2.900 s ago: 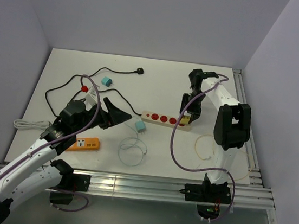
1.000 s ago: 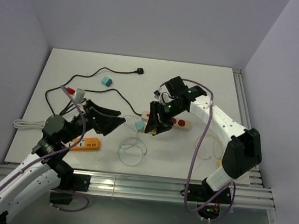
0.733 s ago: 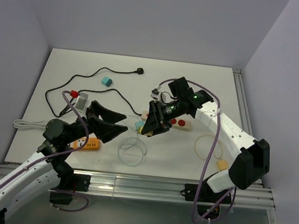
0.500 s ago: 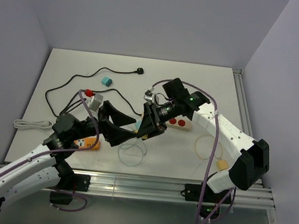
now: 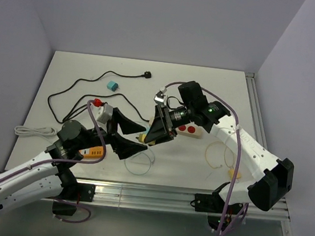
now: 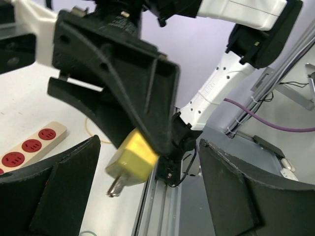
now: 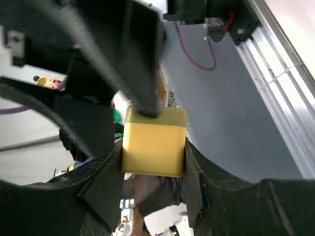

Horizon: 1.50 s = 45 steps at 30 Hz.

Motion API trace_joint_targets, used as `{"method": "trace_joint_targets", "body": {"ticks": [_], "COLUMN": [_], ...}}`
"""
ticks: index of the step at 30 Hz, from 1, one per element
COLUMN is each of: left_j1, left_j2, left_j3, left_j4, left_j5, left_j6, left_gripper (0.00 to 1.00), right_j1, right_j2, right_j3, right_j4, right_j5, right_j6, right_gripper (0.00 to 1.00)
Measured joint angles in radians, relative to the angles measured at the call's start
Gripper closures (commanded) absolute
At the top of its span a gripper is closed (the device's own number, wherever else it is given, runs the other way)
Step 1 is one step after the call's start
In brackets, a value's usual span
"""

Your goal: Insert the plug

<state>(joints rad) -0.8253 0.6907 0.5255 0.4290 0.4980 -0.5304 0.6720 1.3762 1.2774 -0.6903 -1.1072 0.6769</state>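
Note:
A yellow plug [image 7: 154, 141] with metal prongs is pinched between the black fingers [image 7: 106, 177] of my right gripper [image 7: 154, 147], which is shut on its body. In the top view that gripper [image 5: 148, 135] holds the plug [image 5: 143, 138] in the air, left of the beige power strip [image 5: 190, 129] with red sockets. My left gripper [image 5: 134, 136] faces it, open, one finger on each side of the plug without touching it. In the left wrist view the plug [image 6: 132, 160] hangs prongs-down between the spread fingers of the left gripper [image 6: 148, 147], with the power strip [image 6: 32, 146] on the table at left.
A black cable [image 5: 92, 87] with a teal adapter [image 5: 112, 85] lies at the back left. An orange box [image 5: 92, 152] and a white bundled cord [image 5: 29, 131] sit near the left arm. A white wire loop [image 5: 140, 163], a yellow cord loop [image 5: 222, 156] and the aluminium rail [image 5: 165, 196] are at the front.
My right arm swung left off the power strip with the yellow plug and lifted it. My left arm rose and moved right until its open fingers flanked the plug.

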Motion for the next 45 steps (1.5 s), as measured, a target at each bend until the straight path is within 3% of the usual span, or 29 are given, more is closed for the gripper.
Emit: {"method": "trace_joint_targets", "body": {"ticks": [5,11,17,21,28,32,39,45], "left_j1": [-0.011,-0.03,-0.042,-0.046,-0.048,-0.048,-0.048,-0.049], "left_j2": [0.023,0.073,0.071,0.072,0.078,0.077,0.065,0.049], "left_j3": [0.0,0.0,0.0,0.0,0.0,-0.001,-0.02,-0.024], "left_j4": [0.002,0.014,0.009,-0.008,-0.018,-0.021,-0.018,-0.027], "left_j5": [-0.034,-0.044,-0.085,-0.119,-0.218,-0.244,-0.249,-0.251], "left_j6": [0.017,0.023,0.029,0.044,0.026,0.024,0.03,0.04], "left_gripper": [0.12,0.22,0.49,0.8,1.0,1.0,1.0,1.0], "right_j1": [0.003,0.004,0.005,0.002,0.005,0.011,0.019,0.027], "right_j2": [-0.025,-0.025,-0.033,-0.06,-0.08,-0.087,-0.088,-0.088], "right_j3": [-0.003,-0.003,-0.004,-0.021,-0.021,-0.021,-0.019,-0.018], "right_j4": [0.038,0.071,0.107,0.121,0.15,0.158,0.151,0.151], "right_j5": [-0.013,-0.011,0.011,0.06,0.197,0.248,0.288,0.292], "right_j6": [0.035,0.071,0.12,0.177,0.202,0.201,0.174,0.167], "right_gripper": [1.0,1.0,1.0,1.0,1.0,0.98,0.63,0.53]}}
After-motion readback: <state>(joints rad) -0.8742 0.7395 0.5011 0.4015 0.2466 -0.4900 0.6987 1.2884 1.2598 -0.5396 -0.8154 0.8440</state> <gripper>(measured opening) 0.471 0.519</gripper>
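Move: The yellow plug, gripped by the right hand with its prongs facing the left hand, is about 4 cm to the right of the left hand's point and 4 cm below it, level fore and aft. From the left hand, the red-socket strip is some 24 cm ahead and 13 cm right, and the blue plug 20 cm straight ahead, both about 30 cm down. The yellow plug's middle is about 2 cm left of the right hand's point, 1 cm back and 1 cm lower. Down and slightly right, the left hand brings its open jaws around the pronged end of the yellow plug while the right hand lifts it about 2 cm; the left fingers then close and pinch it. Both hands then carry it roughly 3 cm forward, the left turning some 10 degrees counter-clockwise, the right about 15 clockwise and keeping its grip. ##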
